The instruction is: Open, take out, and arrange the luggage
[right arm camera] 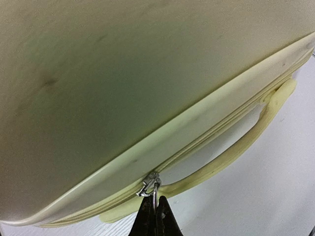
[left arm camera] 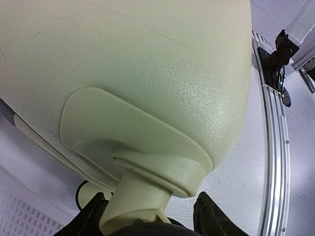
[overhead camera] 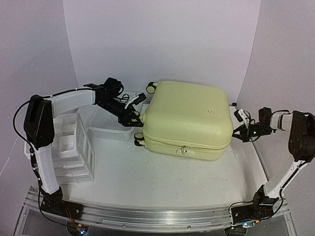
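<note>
The luggage (overhead camera: 189, 118), a big pale yellow hard-shell suitcase, lies flat and closed in the middle of the table. My left gripper (overhead camera: 134, 119) is at its left side. In the left wrist view the two black fingers (left arm camera: 91, 216) flank a yellow wheel stem (left arm camera: 142, 196) and the black wheel (left arm camera: 147, 230) shows below it. My right gripper (overhead camera: 237, 132) is at the suitcase's right side, shut (right arm camera: 155, 199) on the metal zipper pull (right arm camera: 150, 184) beside the side handle (right arm camera: 236, 147). The zipper seam looks closed along the front edge.
A white mesh basket (overhead camera: 110, 129) stands just left of the suitcase, under my left arm. A white drawer organizer (overhead camera: 69, 147) fills the left side of the table. An aluminium rail (overhead camera: 162, 216) runs along the near edge. White backdrop walls close in behind.
</note>
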`<state>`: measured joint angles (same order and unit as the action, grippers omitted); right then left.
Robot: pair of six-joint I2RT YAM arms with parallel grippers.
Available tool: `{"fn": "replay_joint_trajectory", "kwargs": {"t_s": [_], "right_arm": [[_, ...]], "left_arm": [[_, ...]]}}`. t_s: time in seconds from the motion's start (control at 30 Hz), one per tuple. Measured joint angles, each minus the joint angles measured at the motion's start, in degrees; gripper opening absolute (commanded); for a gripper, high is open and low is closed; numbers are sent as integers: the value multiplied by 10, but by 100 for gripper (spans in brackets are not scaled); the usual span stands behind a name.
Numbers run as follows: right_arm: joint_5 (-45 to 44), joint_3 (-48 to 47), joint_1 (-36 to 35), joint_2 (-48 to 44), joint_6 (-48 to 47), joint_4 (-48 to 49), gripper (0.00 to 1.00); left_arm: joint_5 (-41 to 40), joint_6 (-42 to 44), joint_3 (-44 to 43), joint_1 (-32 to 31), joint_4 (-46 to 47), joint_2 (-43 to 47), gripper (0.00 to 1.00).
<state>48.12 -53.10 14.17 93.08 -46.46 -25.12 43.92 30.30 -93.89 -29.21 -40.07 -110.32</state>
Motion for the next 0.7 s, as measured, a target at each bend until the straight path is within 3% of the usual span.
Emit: {"fn": "replay_joint_trajectory", "kwargs": {"t_s": [0.27, 0.7], "right_arm": [[11, -121, 0, 124, 14, 53, 0], [-11, -258, -7, 283, 131, 260, 0]], "left_arm": [[0, 17, 4, 0, 5, 1, 0], [0, 24, 5, 0, 5, 1, 0]]}}
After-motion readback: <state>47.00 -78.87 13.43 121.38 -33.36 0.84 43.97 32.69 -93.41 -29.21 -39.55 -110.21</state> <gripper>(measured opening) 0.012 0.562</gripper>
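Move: The suitcase's far right corner, where the zipper is being taken, lies about 24 cm ahead of the right hand and some 3 cm to its right, at the same height. The carry handle is roughly 7 cm ahead and 1 cm left, just below the seam; the suitcase's middle is about 6 cm ahead and 20 cm left. From the left hand the gripped zipper pull is level fore and aft, some 39 cm right and 9 cm lower. The zipper pull, still pinched in the right hand's shut fingers, is drawn steadily forward along the seam on the suitcase's right side, past the carry handle and towards the far right corner, about 17 cm with a slight drift to the right. That hand stays level while its fingertips tip up some 15 degrees and turn a little clockwise. The left hand stays put, its part-open fingers still straddling a wheel mount. ##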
